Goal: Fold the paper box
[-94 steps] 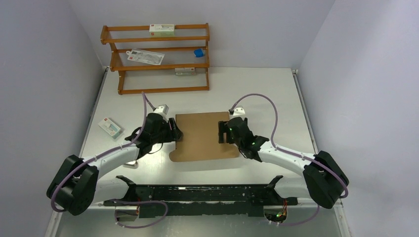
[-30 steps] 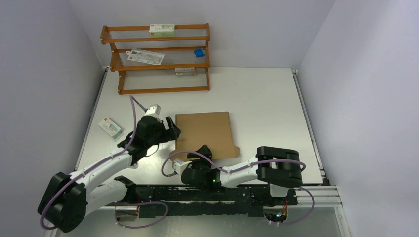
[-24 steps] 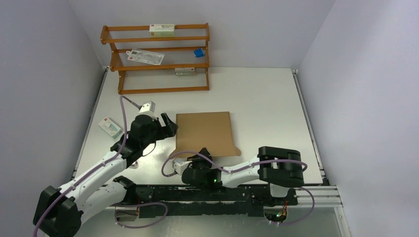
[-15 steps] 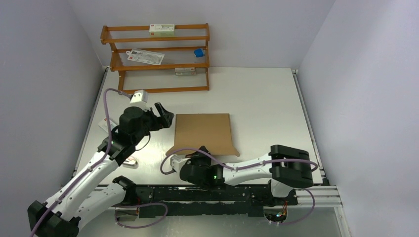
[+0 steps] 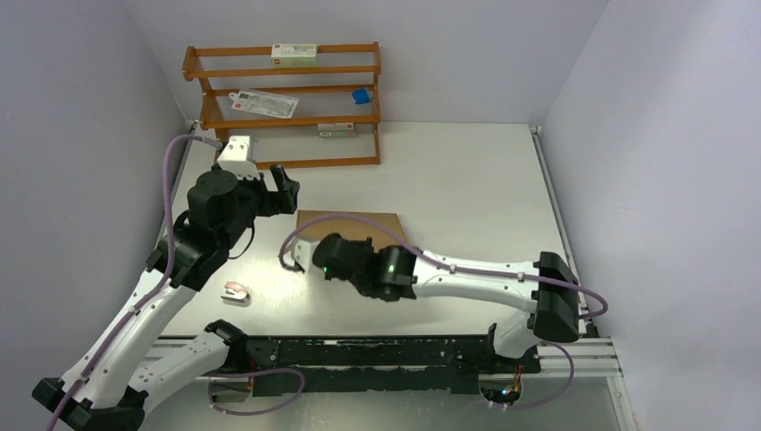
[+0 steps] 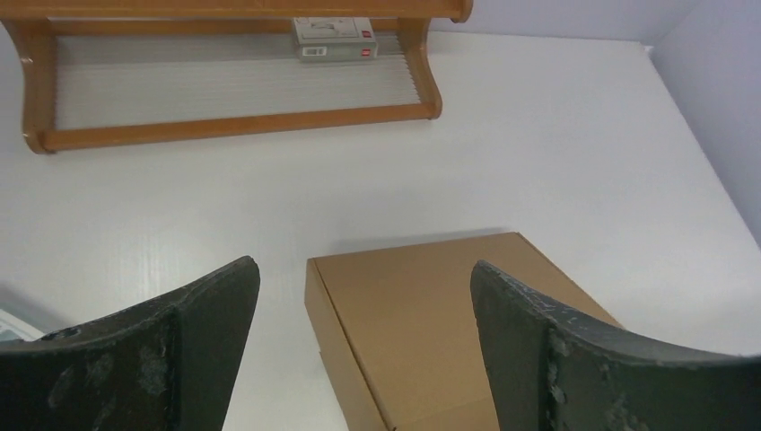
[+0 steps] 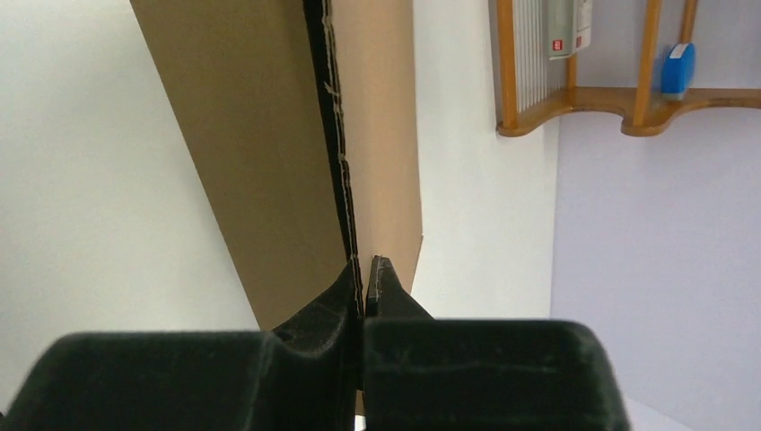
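The paper box is a brown cardboard box in the middle of the table, tipped up with its near edge raised. My right gripper reaches across from the right and is shut on that near edge. In the right wrist view the jaws pinch the cardboard's corrugated edge, and the box stretches away from them. My left gripper hangs open above the table, left of the box and apart from it. In the left wrist view the box lies below and between the wide-open fingers.
An orange-brown wooden rack stands at the back left with small white cartons on its shelves; its lowest shelf shows in the left wrist view. A small white object lies near the front left. Grey walls close in both sides.
My right gripper has shut on the box's near edge and lifted it, tilting the box. My left arm has risen and drawn back to the left, away from the box, still open.
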Controlling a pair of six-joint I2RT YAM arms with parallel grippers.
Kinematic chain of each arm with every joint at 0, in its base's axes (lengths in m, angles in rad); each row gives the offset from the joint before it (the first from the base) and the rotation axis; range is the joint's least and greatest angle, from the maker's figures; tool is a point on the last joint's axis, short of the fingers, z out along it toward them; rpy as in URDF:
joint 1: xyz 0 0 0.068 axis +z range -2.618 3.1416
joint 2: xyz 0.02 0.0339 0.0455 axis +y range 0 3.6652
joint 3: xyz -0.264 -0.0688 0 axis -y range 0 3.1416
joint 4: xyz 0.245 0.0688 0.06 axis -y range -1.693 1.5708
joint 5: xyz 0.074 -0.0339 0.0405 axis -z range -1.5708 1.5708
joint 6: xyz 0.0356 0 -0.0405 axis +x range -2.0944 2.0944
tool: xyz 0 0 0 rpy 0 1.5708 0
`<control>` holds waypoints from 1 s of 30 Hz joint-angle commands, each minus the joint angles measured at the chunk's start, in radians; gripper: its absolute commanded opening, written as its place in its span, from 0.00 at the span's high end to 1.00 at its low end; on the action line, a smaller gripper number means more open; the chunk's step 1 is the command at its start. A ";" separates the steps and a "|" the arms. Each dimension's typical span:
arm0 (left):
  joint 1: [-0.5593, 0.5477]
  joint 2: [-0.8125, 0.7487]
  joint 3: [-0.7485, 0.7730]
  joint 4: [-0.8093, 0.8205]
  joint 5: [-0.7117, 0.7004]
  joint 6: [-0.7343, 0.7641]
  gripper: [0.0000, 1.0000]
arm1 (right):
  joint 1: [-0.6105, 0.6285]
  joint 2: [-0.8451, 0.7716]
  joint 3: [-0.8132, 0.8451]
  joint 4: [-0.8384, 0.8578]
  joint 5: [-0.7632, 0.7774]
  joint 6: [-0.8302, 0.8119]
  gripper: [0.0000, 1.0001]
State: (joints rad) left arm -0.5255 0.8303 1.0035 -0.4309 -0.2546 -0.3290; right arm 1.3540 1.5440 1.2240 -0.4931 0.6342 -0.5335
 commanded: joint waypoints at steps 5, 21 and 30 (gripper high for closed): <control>0.123 0.088 0.081 -0.036 0.105 0.105 0.08 | -0.216 0.054 0.327 -0.316 -0.352 -0.041 1.00; 0.289 0.143 0.008 0.021 0.274 0.135 0.09 | -0.458 0.426 0.794 -0.678 -0.657 -0.208 1.00; 0.291 0.151 -0.021 0.038 0.293 0.161 0.09 | -0.488 0.463 0.841 -0.583 -0.613 -0.232 0.93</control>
State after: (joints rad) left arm -0.2455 0.9813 0.9932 -0.4351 0.0002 -0.1940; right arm 0.8772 1.9717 2.0384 -1.0451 0.0139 -0.7612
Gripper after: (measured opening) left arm 0.914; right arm 0.020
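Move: The right gripper already pinches the raised near edge of the paper box; the box, tilted, has its middle about 6 cm ahead of that hand, level with it sideways and roughly 6 cm below. The wooden shelf's front rail lies some 20 cm ahead and 12 cm left, about 16 cm lower; the stapler about 8 cm back and 27 cm left, 15 cm lower. From the left gripper the box is about 13 cm right, 2 cm back and 19 cm below. Keep the right fingers shut on the cardboard edge and swing it over the box's far end: carry the edge forward about 13 cm towards the shelf, rising some 6 cm and then sinking most of that again, while the wrist tips down about 25 degrees. Bring the empty, wide-open left gripper forward and left, clear of the box, then let it sink about 5 cm. ##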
